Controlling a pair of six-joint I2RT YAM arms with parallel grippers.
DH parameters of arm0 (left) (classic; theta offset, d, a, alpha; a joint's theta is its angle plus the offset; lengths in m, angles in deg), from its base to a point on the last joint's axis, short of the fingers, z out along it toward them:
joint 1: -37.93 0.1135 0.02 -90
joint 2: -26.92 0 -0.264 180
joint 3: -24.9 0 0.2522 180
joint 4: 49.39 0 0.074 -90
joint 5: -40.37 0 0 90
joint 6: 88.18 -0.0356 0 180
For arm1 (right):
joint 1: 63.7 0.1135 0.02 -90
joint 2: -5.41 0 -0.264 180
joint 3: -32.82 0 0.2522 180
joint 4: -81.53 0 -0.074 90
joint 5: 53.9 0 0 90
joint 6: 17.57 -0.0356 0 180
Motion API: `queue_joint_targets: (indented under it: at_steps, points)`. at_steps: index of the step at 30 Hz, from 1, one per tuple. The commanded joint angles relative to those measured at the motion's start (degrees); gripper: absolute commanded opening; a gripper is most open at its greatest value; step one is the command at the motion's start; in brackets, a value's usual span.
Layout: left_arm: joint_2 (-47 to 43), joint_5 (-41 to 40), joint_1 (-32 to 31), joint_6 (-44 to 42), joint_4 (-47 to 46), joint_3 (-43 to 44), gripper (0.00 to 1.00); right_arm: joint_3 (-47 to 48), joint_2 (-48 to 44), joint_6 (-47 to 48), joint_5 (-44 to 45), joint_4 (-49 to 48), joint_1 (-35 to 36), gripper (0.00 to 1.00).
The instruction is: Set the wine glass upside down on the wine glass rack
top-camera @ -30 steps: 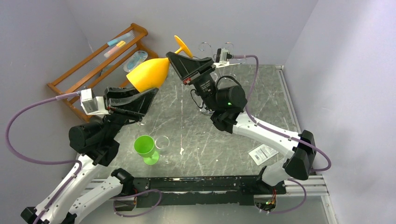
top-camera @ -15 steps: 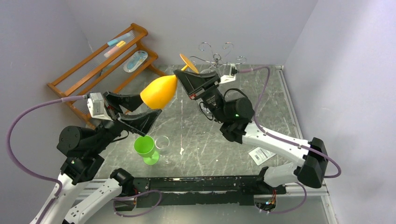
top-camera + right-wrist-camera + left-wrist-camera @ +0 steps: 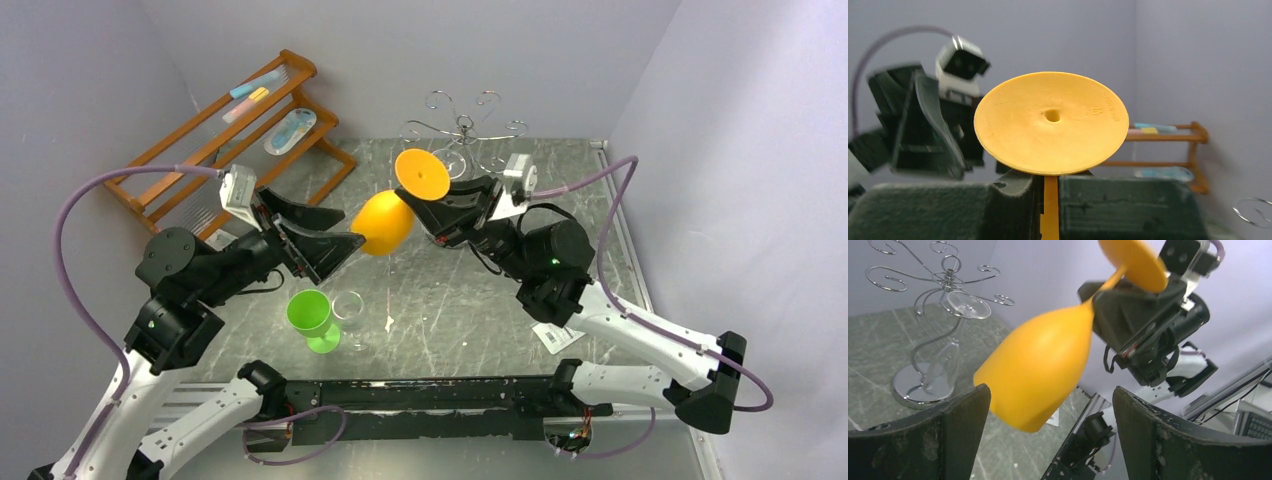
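Observation:
The orange wine glass (image 3: 383, 222) hangs tilted in the air over the table, bowl low and to the left, round foot (image 3: 422, 173) up. My right gripper (image 3: 432, 208) is shut on its thin stem (image 3: 1050, 205), just under the foot (image 3: 1050, 122). My left gripper (image 3: 350, 228) is open, its fingers on either side of the bowl's mouth end (image 3: 1043, 365), close to it but not gripping. The silver wire wine glass rack (image 3: 462, 128) stands at the back of the table. A clear glass (image 3: 955, 355) hangs upside down on the rack (image 3: 943, 285).
A green glass (image 3: 312, 318) and a clear glass (image 3: 348, 312) stand on the table near the front, below my left gripper. An orange-brown wooden shelf (image 3: 230, 130) stands at the back left. A paper label (image 3: 563, 329) lies at the right front.
My left gripper opened and let go of the orange bowl as it moved down. My right gripper carried the glass by its stem down and to the right, turning its foot upward.

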Motion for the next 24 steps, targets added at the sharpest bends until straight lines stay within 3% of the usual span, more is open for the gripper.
queue_joint_targets:
  at_steps: [1,10,14,16,24]
  points:
    - [0.72,-1.72,-0.22,7.82,-5.21,1.34,0.96,-1.62,-1.91,14.35,-1.81,13.95,0.32,0.0]
    - [0.4,-4.81,-0.24,14.12,-7.6,-0.89,0.96,-5.71,-4.94,15.51,-2.29,16.43,0.29,0.0]
    - [2.66,-6.31,-0.21,27.4,-3.37,-0.47,0.95,-5.77,-4.85,16.55,-4.37,17.58,0.31,0.0]
    - [4.25,-3.31,-0.21,32.08,-5.55,-1.53,0.94,-4.71,-4.18,17.41,-5.31,18.6,0.29,0.0]
    - [7.06,-1.65,-0.22,33.41,-7.47,-1.08,0.89,-2.32,-2.1,19.35,-6.4,20.95,0.28,0.0]
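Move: The yellow wine glass, already held by its stem in the right gripper with the foot uppermost, has its middle about 3 cm ahead of the open left gripper, 6 cm to its right and 4 cm above. The rack's hooks lie some 22 cm ahead of the right hand, 9 cm to its right and 20 cm below. From the left hand, the green glass stands about 2 cm ahead, 9 cm left and 37 cm below; the clear glass is 3 cm ahead, 3 cm left, equally low. Keep the right grip on the stem and lower the yellow glass about 10 cm, dipping the upward-slanting fingers towards level. Meanwhile raise the open left gripper a little, then bring it forward, right and back down, 4 cm over in all, to the glass's foot, rolling it some 30 degrees counter-clockwise as seen from behind the hand; leave its fingers wide open. ##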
